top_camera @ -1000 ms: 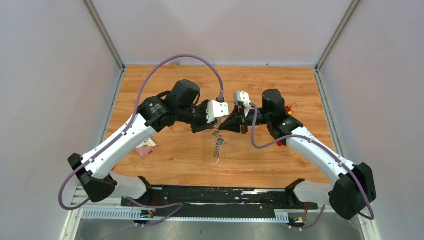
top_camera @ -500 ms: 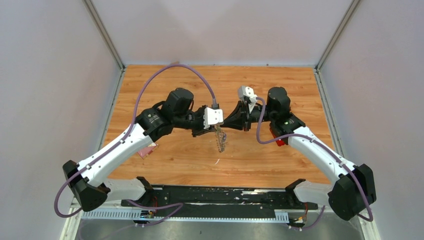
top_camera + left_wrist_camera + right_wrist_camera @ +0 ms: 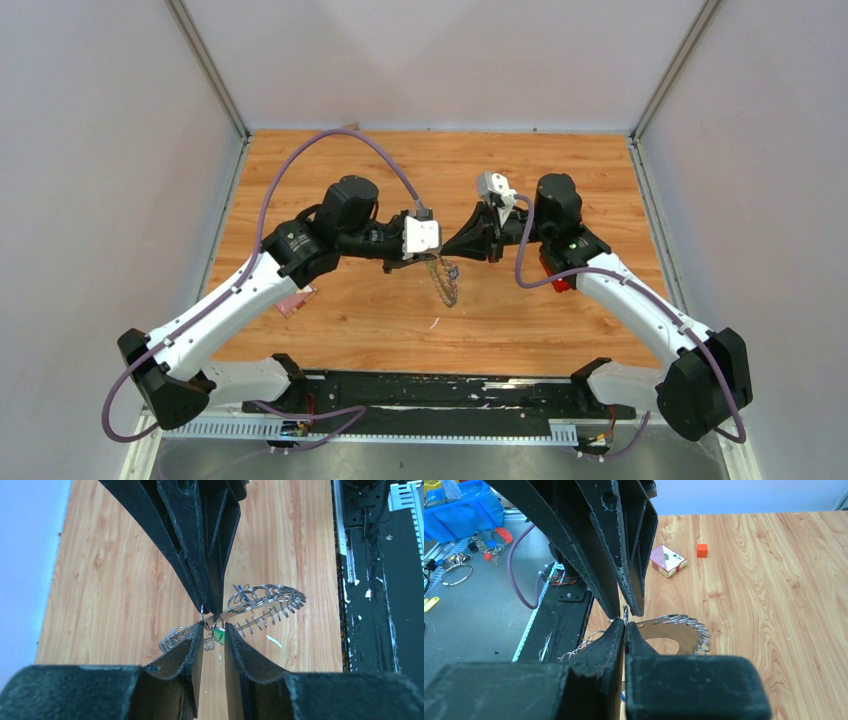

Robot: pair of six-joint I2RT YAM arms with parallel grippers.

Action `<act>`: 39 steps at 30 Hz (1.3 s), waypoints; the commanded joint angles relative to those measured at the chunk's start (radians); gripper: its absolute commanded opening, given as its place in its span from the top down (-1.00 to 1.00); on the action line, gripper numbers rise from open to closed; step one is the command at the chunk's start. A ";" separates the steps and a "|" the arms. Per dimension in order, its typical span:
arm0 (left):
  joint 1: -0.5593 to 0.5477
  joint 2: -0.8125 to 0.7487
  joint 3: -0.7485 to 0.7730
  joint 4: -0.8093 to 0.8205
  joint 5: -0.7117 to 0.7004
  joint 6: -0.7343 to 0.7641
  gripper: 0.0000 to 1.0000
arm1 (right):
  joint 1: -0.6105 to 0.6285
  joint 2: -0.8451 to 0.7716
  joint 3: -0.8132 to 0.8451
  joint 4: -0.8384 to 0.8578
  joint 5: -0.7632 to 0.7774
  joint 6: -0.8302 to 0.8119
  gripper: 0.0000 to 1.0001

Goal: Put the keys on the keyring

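Note:
The keyring (image 3: 444, 284), a silver disc rimmed with small rings, hangs tilted above the table where both grippers meet. My right gripper (image 3: 625, 623) is shut on a thin wire ring at the rim of the keyring (image 3: 674, 636). My left gripper (image 3: 214, 625) faces it tip to tip, its jaws a narrow gap apart. A small ring sits in that gap, and the green key (image 3: 218, 636) shows through it. A bit of blue, the blue key (image 3: 239, 588), shows among the rings of the keyring (image 3: 265, 600). In the top view the keys are too small to make out.
A pink card (image 3: 293, 297) lies on the table under the left arm, and a red block (image 3: 555, 285) under the right arm. An orange cube (image 3: 702, 550) sits near the card (image 3: 667, 560). The black base rail (image 3: 440, 395) runs along the near edge.
The left arm has pulled back to the left and its jaws have narrowed a little. The right gripper has risen a little. The keyring has risen and swung to a tilt.

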 commanded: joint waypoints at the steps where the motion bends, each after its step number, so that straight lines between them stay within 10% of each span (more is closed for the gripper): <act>1: 0.006 -0.002 -0.008 0.014 -0.008 0.026 0.44 | -0.006 -0.020 0.009 0.058 -0.027 0.006 1.00; 16: 0.006 0.033 -0.065 0.084 -0.020 0.008 0.36 | -0.006 -0.023 0.007 0.061 -0.033 0.005 1.00; 31: 0.006 0.084 -0.032 0.039 0.077 0.005 0.96 | -0.006 -0.028 0.006 0.052 -0.027 -0.010 1.00; 39: 0.006 0.103 0.001 0.018 0.068 0.005 0.79 | -0.007 -0.026 0.002 0.051 -0.025 -0.016 1.00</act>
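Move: The small wire ring, still pinched in the right hand's fingertips (about 1 cm left of and level with its hand point), is roughly 4 cm below the left hand and 2 cm to its right, neither ahead nor back. From the left hand, the keyring's round plate hangs about 2 cm back, 1 cm right and 8 cm down; the green key tag 1 cm back, 1 cm right, 7 below; the blue key tag 3 cm back, 3 cm right, 8 below. The left fingertips come to pinch the small wire ring right beside the right hand's tips. Partly open, the left hand first sinks some 3 cm towards the ring, then shuts while easing down to about 4 cm in all and edging roughly 1 cm to the right, with the wrist tilting only slightly. The right hand stays in place and keeps its grip on the ring. ##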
